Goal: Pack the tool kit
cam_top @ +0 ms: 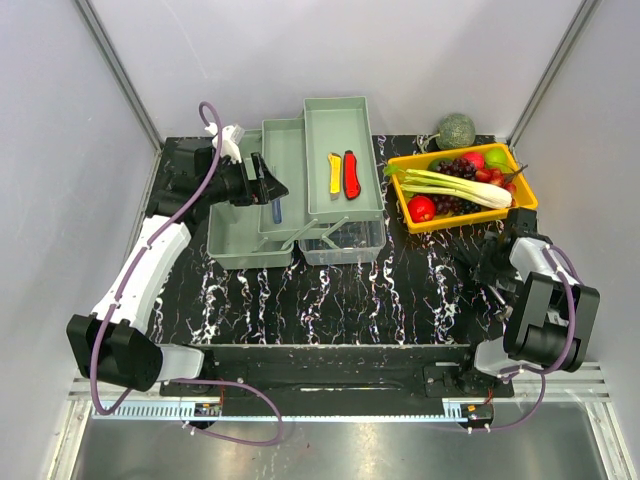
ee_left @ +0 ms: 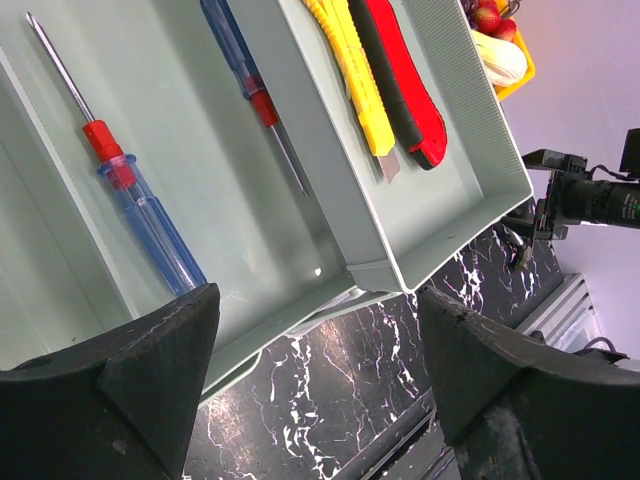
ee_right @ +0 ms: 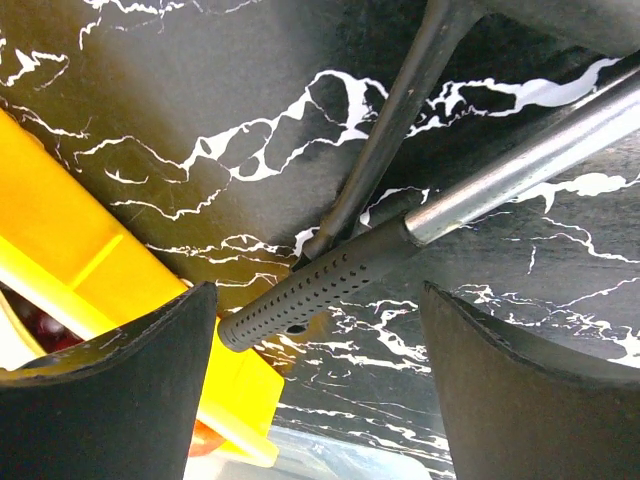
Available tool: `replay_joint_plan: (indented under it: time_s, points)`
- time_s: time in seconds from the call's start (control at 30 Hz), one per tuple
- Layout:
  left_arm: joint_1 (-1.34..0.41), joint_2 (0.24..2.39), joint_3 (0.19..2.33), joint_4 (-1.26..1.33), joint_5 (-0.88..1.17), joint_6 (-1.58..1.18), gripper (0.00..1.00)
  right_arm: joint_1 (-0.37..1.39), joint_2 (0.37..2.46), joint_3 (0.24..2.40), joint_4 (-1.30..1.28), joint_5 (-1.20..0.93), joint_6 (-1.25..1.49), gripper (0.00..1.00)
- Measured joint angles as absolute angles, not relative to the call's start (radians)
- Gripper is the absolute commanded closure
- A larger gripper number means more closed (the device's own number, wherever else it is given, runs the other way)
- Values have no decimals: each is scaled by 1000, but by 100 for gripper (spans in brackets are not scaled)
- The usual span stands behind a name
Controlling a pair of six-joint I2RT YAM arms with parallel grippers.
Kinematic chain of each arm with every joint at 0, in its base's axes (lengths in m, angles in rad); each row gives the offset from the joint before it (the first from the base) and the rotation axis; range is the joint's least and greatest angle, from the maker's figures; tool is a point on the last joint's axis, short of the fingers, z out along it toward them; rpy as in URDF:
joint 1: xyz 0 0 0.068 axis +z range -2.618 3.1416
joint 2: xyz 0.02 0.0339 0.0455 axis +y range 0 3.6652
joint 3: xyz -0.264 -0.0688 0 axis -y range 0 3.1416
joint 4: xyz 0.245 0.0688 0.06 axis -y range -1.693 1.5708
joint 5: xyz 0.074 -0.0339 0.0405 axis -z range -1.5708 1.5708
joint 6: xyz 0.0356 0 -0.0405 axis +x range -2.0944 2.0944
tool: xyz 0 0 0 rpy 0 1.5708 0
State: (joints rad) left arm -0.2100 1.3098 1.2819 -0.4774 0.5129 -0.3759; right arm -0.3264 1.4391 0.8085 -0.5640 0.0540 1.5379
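The pale green tool kit point(cam_top: 340, 120) stands unfolded, its tiered trays spread out. A yellow utility knife point(cam_top: 335, 173) and a red one point(cam_top: 352, 174) lie in the top right tray. In the left wrist view, two blue-handled screwdrivers point(ee_left: 135, 195) point(ee_left: 248, 80) lie in the lower trays beside the knives point(ee_left: 360, 85). My left gripper point(cam_top: 268, 182) hovers open over the middle tray with nothing between its fingers point(ee_left: 160, 370). My right gripper point(cam_top: 487, 266) is open low over the table. Between its fingers point(ee_right: 110, 390) lies the hammer's black perforated handle point(ee_right: 320, 285), untouched.
An orange-yellow tray point(cam_top: 520, 200) of fruit and vegetables sits at the back right, its corner point(ee_right: 60, 240) close beside the hammer handle. A round green vegetable point(cam_top: 456, 130) lies behind it. A second dark rod point(ee_right: 385, 120) meets the hammer's black handle.
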Motion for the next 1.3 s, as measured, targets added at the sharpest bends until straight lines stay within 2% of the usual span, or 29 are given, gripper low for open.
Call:
replay_joint_plan:
  time_s: [0.33, 0.4, 0.43, 0.47, 0.7, 1.0, 1.3]
  points:
    - [-210, 1310, 1282, -476, 512, -385, 15, -327, 1489, 808, -573, 69, 1581, 27]
    - [-210, 1310, 1282, -476, 512, -385, 16, -327, 1496, 808, -573, 72, 1584, 44]
    - [-210, 1310, 1282, -476, 512, -385, 16, -327, 1498, 808, -573, 72, 1584, 56]
    - [-210, 1310, 1282, -476, 513, -386, 16, -327, 1499, 808, -573, 72, 1583, 64]
    - [-210, 1310, 1282, -476, 517, -390, 15, -328, 1478, 809, -590, 95, 1556, 100]
    - [-210, 1310, 1265, -460, 540, -397, 14, -328, 1309, 810, -675, 91, 1477, 100]
    - [-210, 1310, 1265, -422, 599, -419, 13, -328, 951, 816, -805, 123, 1386, 100]
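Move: Just under the right hand, some 2 cm below its open fingers, lies the hammer's black perforated handle, with the steel shaft running back towards the robot. A thin dark tool lies beside it, its middle about 8 cm back and 3 cm to the hand's right. The yellow basket's middle is roughly 20 cm ahead and 2 cm to the right. From the left hand, the handle lies about 50 cm to the right, 4 cm back and 26 cm below. Sinking about 2 cm onto the hammer's handle, the right hand closes its wide-open fingers and pinches the handle between the pads. Then it climbs some 11 cm with growing speed, drawing back roughly 4 cm away from the basket, while the wrist tilts by about 15 degrees so that the fingers point more forward. ##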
